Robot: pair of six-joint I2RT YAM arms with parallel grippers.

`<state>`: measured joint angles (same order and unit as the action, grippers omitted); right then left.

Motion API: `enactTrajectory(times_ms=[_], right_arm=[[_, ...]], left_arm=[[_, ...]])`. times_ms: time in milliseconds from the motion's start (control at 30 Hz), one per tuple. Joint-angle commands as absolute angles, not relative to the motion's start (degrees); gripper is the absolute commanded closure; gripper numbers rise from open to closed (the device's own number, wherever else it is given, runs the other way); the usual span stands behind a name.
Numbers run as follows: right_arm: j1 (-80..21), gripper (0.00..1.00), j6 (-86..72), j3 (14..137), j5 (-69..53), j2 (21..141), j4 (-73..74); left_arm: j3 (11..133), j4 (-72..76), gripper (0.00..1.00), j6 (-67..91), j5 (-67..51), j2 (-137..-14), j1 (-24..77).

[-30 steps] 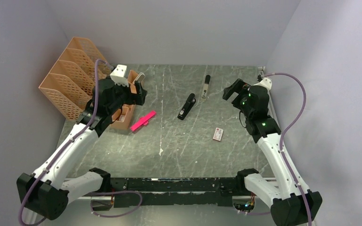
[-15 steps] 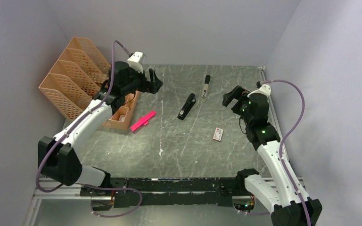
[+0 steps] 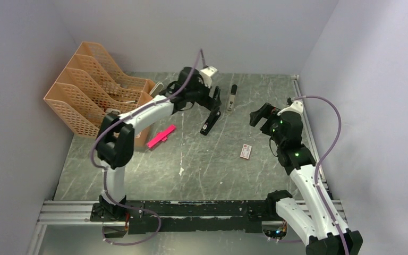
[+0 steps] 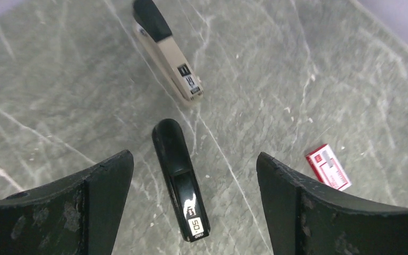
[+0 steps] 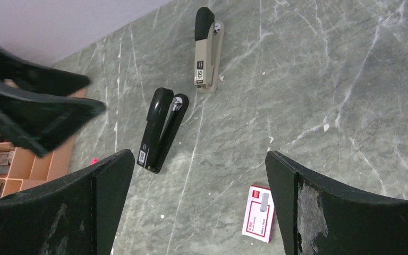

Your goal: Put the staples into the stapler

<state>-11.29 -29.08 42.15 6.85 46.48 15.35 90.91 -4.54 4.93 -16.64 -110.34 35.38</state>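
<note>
The black stapler [image 3: 210, 120] lies closed on the grey marble table [image 3: 202, 170], back centre. My left gripper [image 3: 213, 102] is still moving toward it, well above the table, open. In the left wrist view the stapler [image 4: 181, 187] lies between the wide-apart fingers of the left gripper [image 4: 194, 156], untouched. A small white box with red print [image 3: 246, 151] lies shut to the right, so the staples themselves are hidden. My right gripper [image 3: 258, 113] hangs open above the table, with the box [image 5: 259, 213] and stapler [image 5: 161, 130] below it.
A slim black-and-beige stapler [image 3: 232, 97] lies behind the black one. A pink plastic piece [image 3: 161, 135] lies to the left. Orange mesh file racks [image 3: 82, 87] stand at the back left. Walls close in the back and right sides.
My left arm has swung from the orange racks rightward across the table toward the stapler, its jaws closing very slightly. The right gripper has barely shifted.
</note>
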Motion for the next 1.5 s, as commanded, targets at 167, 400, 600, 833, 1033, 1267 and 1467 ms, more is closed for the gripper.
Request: enactTrajectory(times_ms=[167, 400, 600, 833, 1033, 1267, 1467], right_arm=[[-10.85, 0.0, -27.12, 40.69, 6.88, 43.61, 16.69], [-10.88, 0.01, -26.86, 40.41, 6.34, 43.17, 16.87], [-10.9, 0.01, -26.82, 40.07, 5.98, 43.07, 16.86], [-10.81, 0.02, -26.81, 39.88, 5.57, 43.23, 16.86], [-10.81, 0.02, -26.82, 39.86, 5.63, 42.98, 17.21], [-10.9, 0.02, -26.68, 39.99, 5.82, 42.95, 17.43], [-10.9, 0.02, -26.48, 40.05, 5.45, 43.05, 17.23]], left_arm=[[101.5, -13.3, 0.17, -2.25, -9.29, -121.73, 39.69], [105.85, -16.52, 0.23, -2.28, -5.82, -126.86, 39.72], [108.69, -17.93, 0.26, -1.38, -7.14, -130.39, 39.89], [111.9, -19.24, 0.3, -0.71, -7.96, -133.81, 40.2], [115.17, -20.76, 0.39, -0.85, -7.34, -136.49, 40.3], [116.55, -21.63, 0.49, -2.04, -7.2, -137.78, 40.41], [116.89, -22.69, 0.51, -3.58, -7.08, -138.33, 40.89]])
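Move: The black stapler's middle lies roughly 17 cm below the left hand, some 3 cm back and 2 cm to its right. The grey stapler is about 9 cm ahead and 11 cm right of that hand; the staple box some 17 cm back and 17 cm right; both also lie on the table. From the right hand, the black stapler is about 9 cm ahead, 15 cm left and 20 cm down. Left hand sinks about 14 cm, drifting right, rolls some 20 degrees and half-closes astride the black stapler's far end. ##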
